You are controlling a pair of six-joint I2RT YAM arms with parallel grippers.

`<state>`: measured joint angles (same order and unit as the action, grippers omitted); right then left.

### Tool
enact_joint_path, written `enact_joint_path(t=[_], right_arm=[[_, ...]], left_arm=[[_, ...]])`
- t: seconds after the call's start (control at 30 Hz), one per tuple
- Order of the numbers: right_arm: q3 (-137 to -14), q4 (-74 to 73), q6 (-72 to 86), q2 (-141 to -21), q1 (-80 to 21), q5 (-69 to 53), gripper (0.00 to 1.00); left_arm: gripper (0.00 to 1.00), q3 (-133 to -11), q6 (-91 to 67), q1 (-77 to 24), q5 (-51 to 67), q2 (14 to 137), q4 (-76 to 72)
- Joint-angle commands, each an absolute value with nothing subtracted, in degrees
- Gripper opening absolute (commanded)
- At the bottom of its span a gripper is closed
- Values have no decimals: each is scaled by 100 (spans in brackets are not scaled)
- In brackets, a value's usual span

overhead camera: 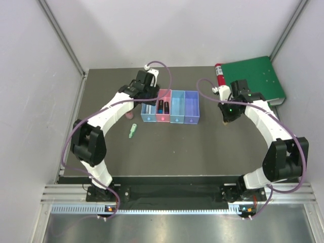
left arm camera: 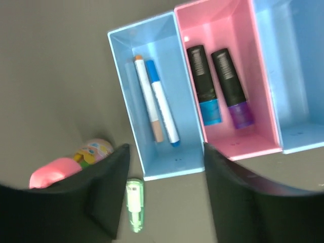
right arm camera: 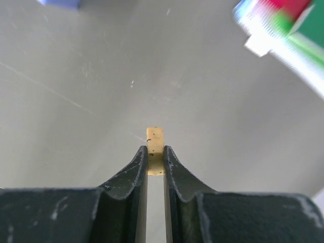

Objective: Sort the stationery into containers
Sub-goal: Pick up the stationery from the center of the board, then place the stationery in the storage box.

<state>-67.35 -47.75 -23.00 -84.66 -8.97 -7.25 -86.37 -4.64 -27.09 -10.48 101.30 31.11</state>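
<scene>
A joined row of containers sits mid-table: light blue (overhead camera: 149, 117), pink (overhead camera: 163, 118), light blue (overhead camera: 177, 112), violet (overhead camera: 192, 110). My left gripper (left arm camera: 167, 172) hangs open and empty over the near end of the left blue bin (left arm camera: 121, 86). A white-orange pen (left arm camera: 148, 98) and a blue-white pen (left arm camera: 163, 104) lie in that bin. In the pink bin (left arm camera: 223, 30) lie a dark marker (left arm camera: 203, 83) and a purple-black highlighter (left arm camera: 230, 86). A pale green marker (left arm camera: 134, 205) and a pink-capped bottle (left arm camera: 63, 167) lie on the table left of the bins. My right gripper (right arm camera: 155, 152) is shut on a tan nub (right arm camera: 155, 135).
A green binder (overhead camera: 253, 78) lies at the back right with a red strip (overhead camera: 219, 76) along its left side. Grey walls and metal posts close in the table. The right gripper (overhead camera: 226, 119) hovers right of the violet bin.
</scene>
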Motion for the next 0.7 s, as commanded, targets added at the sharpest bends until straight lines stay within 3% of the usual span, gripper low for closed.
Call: enact_joint_path(t=[0.0,0.1,0.3,0.67], right_arm=[[-7583,-5133,-2399,-8174,-1019,-729,0],[-8057,-5177,-2399,-8252,-1063,-729,0],[-8998,-5081,-2320,-8709,-1239,-800,0],[-10001,-4834,-2250,-9781,-1722,-861,0]], left_arm=[[76,-8587,-457,-2698,-818,9440,2997],[85,-8447,-186,-2689,-468,9212,2997],[84,-7815,535,-2716,-141,8711,3208],[81,-5979,1327,-2786,-956,7911,3094]])
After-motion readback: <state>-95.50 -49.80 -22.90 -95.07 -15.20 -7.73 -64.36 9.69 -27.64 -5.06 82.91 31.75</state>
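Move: The green pen lies about 10 cm back and 7 cm left of the left hand, some 13 cm below it. The pink-capped bottle stands about 8 cm left and 1 cm back of that hand, and the light-blue compartment holding two pens is right beneath it. From the right hand, which holds the yellow eraser, the purple compartment is roughly 12 cm ahead, 16 cm left and 7 cm lower; the folder stack sits some 25 cm ahead and 16 cm right, 7 cm lower. Up about 5 cm, then back, down and a little left, the left hand leaves the container for the green pen, opening wider and turning some 15 degrees clockwise. Meanwhile the right hand keeps its pinch on the eraser, climbs about 12 cm while swinging forward and left to bring it nearer the purple compartment in plan, tips its fingers forward and finally starts to sink slightly. ##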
